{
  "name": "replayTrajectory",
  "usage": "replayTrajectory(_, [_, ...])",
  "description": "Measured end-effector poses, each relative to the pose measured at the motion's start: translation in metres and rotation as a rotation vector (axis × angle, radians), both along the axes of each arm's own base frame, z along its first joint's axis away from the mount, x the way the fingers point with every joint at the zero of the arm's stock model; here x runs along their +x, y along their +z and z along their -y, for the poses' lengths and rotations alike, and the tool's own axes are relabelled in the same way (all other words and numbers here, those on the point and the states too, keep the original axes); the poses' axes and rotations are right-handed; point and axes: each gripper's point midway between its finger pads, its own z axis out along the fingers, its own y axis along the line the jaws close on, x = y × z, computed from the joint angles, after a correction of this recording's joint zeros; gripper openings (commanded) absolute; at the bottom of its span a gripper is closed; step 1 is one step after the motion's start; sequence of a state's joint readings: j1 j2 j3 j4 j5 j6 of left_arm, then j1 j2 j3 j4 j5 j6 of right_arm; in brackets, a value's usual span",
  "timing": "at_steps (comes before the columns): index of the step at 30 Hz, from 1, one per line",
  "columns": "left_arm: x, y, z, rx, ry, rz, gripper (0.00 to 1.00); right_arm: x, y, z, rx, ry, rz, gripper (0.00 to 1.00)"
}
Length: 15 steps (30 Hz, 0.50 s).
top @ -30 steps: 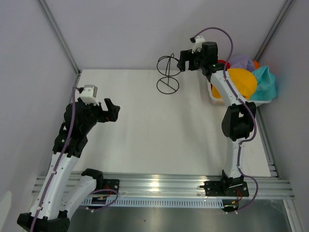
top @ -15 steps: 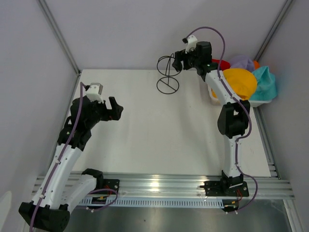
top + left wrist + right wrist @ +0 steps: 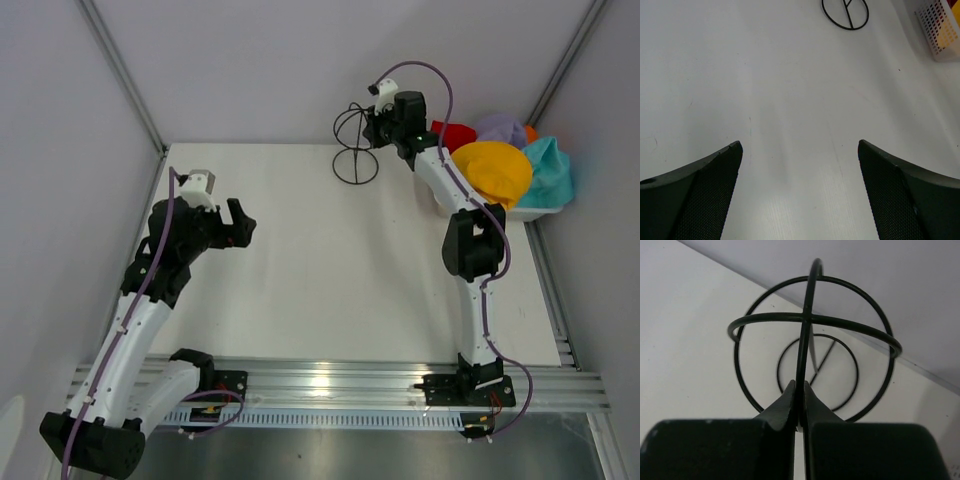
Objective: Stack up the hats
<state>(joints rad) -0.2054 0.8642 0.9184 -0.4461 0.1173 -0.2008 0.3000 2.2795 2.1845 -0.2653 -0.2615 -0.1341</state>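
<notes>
The hats lie heaped in a white mesh basket (image 3: 445, 203) at the far right: a yellow hat (image 3: 495, 170) on top, a teal hat (image 3: 550, 172) beside it, and a lavender hat (image 3: 500, 128) and a red hat (image 3: 455, 133) behind. My right gripper (image 3: 372, 128) (image 3: 798, 386) is shut on a vertical hoop wire of the black wire stand (image 3: 355, 168) (image 3: 810, 320), left of the basket. Over the bare tabletop at the left, my left gripper (image 3: 240, 222) (image 3: 800, 147) is open with nothing between its fingers.
The stand's round base (image 3: 845, 11) and a corner of the basket (image 3: 939, 30) show at the top of the left wrist view. Grey walls close in the white table (image 3: 300, 270) at the back and sides. A metal rail (image 3: 330, 385) runs along the near edge.
My right gripper reached left to the wire stand and shut on its hoop; the stand has shifted slightly right. The left arm sank a little, jaws still open.
</notes>
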Motion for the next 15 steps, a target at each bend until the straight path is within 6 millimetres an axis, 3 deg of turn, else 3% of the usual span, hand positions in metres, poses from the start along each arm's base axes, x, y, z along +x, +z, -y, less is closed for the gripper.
replayTrajectory(2, [0.001, 0.002, 0.000, -0.001, 0.000, 0.005, 0.99, -0.005, -0.001, 0.001, 0.004, 0.000, -0.008, 0.00])
replayTrajectory(5, [0.001, 0.007, 0.001, -0.004, -0.003, 0.016, 1.00, -0.035, -0.001, 0.012, -0.008, -0.007, -0.041, 0.00])
replayTrajectory(15, [-0.006, 0.021, 0.004, -0.022, -0.031, 0.057, 0.99, -0.195, 0.010, 0.037, -0.047, -0.040, -0.152, 0.00])
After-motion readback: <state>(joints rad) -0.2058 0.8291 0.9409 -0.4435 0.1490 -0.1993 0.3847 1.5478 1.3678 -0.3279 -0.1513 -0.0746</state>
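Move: The wire hat stand is already pinched by the right fingers on the near side of its dome. Its middle lies some 3 cm ahead, 3 cm to the left and about 8 cm below that hand. From the hand, the basket sits roughly 28 cm to the right and 6 cm back; its red hat is about 17 cm right and 3 cm ahead. From the left hand, the stand is some 35 cm ahead, 22 cm right and 11 cm lower. The hat stand is drawn back from the far edge of the table towards the robot by the right hand, which keeps its shut pinch on the dome wire. It starts slowly, then goes fast, about 20 cm nearly level, while the fingers tip down some 10 degrees. The empty left hand, still wide open, rises about 2 cm. ##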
